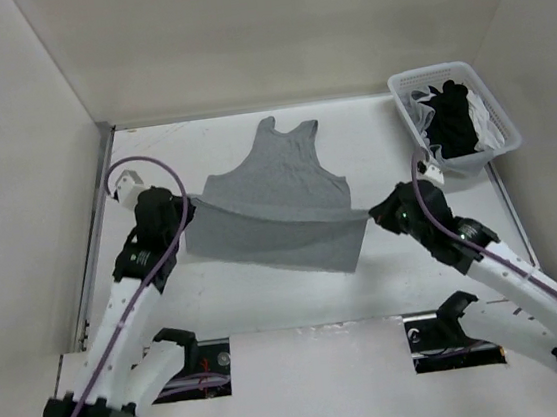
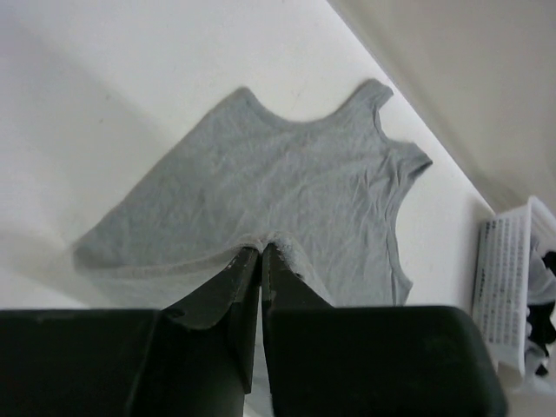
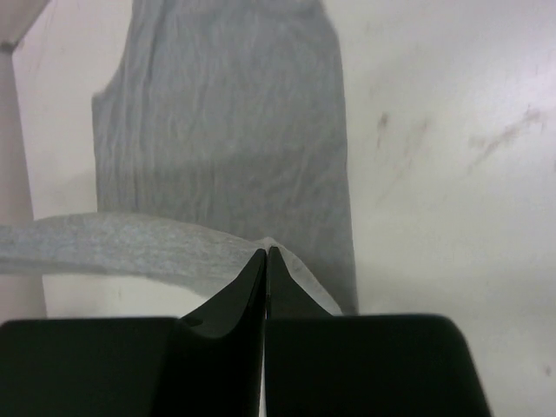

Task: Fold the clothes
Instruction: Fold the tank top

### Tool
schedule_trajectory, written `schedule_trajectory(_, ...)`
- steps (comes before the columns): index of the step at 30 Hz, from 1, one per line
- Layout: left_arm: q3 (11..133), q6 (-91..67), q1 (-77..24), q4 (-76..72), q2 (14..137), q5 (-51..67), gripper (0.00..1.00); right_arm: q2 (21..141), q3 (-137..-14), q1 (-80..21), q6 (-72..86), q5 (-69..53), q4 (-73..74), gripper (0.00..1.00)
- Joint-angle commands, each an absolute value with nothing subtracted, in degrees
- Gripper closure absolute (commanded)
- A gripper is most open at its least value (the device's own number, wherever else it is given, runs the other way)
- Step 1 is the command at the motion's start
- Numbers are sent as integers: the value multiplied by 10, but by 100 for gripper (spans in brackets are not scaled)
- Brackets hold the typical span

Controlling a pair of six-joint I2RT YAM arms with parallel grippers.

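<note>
The clothes (image 1: pixel 276 184) are a light-grey sleeveless top, its straps lying flat toward the back of the table. Its lower hem is lifted off the table and stretched taut between my two grippers, with loose fabric (image 1: pixel 292 242) hanging below that line. My left gripper (image 1: pixel 190 206) is shut on the hem's left corner; in the left wrist view its tips (image 2: pixel 261 250) pinch the pale hem edge (image 2: pixel 287 248). At the hem's right corner my right gripper (image 1: pixel 367 211) is shut too, its tips (image 3: pixel 266 252) clamping the cloth (image 3: pixel 217 130).
A white slatted basket (image 1: pixel 457 120) holding dark and white garments stands at the back right, near the right arm. Pale walls enclose the table on the left, back and right. The arm bases (image 1: pixel 164 352) sit at the near edge.
</note>
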State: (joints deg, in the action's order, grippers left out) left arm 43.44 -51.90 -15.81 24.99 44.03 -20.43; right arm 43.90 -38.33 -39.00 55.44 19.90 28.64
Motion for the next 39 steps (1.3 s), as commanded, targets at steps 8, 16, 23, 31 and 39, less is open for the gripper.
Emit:
schedule_trajectory(8,654,-505,-110,4,763,-185,98,690,-598,-214,389,45,98,100)
schedule_trajectory(16,888,-469,-94,15,1025,-167,95,917,-783,-143,378,7,88,100)
schedule_trajectory(23,1061,-468,-83,51,1225,-137,79,1105,-919,-110,381,-8,98,98)
schedule_trajectory(31,1037,-463,-75,7,1219,-141,66,1217,-1027,-101,420,21,106,79)
schedule_trajectory(39,596,-490,-76,-52,973,-201,58,1023,-770,-134,403,106,22,45)
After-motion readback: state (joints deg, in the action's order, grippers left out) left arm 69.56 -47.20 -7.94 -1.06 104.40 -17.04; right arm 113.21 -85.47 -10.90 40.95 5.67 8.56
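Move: Both grippers still hold the tank top's hem by its corners. The shoulder strap on the left lies on the table about 33 cm ahead of the left hand, 17 cm right and 13 cm below; the left armhole corner is 14 cm ahead and 1 cm right. From the right hand the strap on the right lies some 38 cm ahead, 11 cm left and 8 cm below, the right armhole corner 19 cm ahead and 3 cm left, the laundry basket 30 cm ahead, 28 cm right. Swing the left and right grippers forward together in a fast, low arc of about 35 cm, rising a little and then sinking to carry the held hem over the tank top's body towards the straps. Open the left fingers, then the right, to let go of the hem corners low over the table; draw the left hand back some 12 cm and start the right one back. ##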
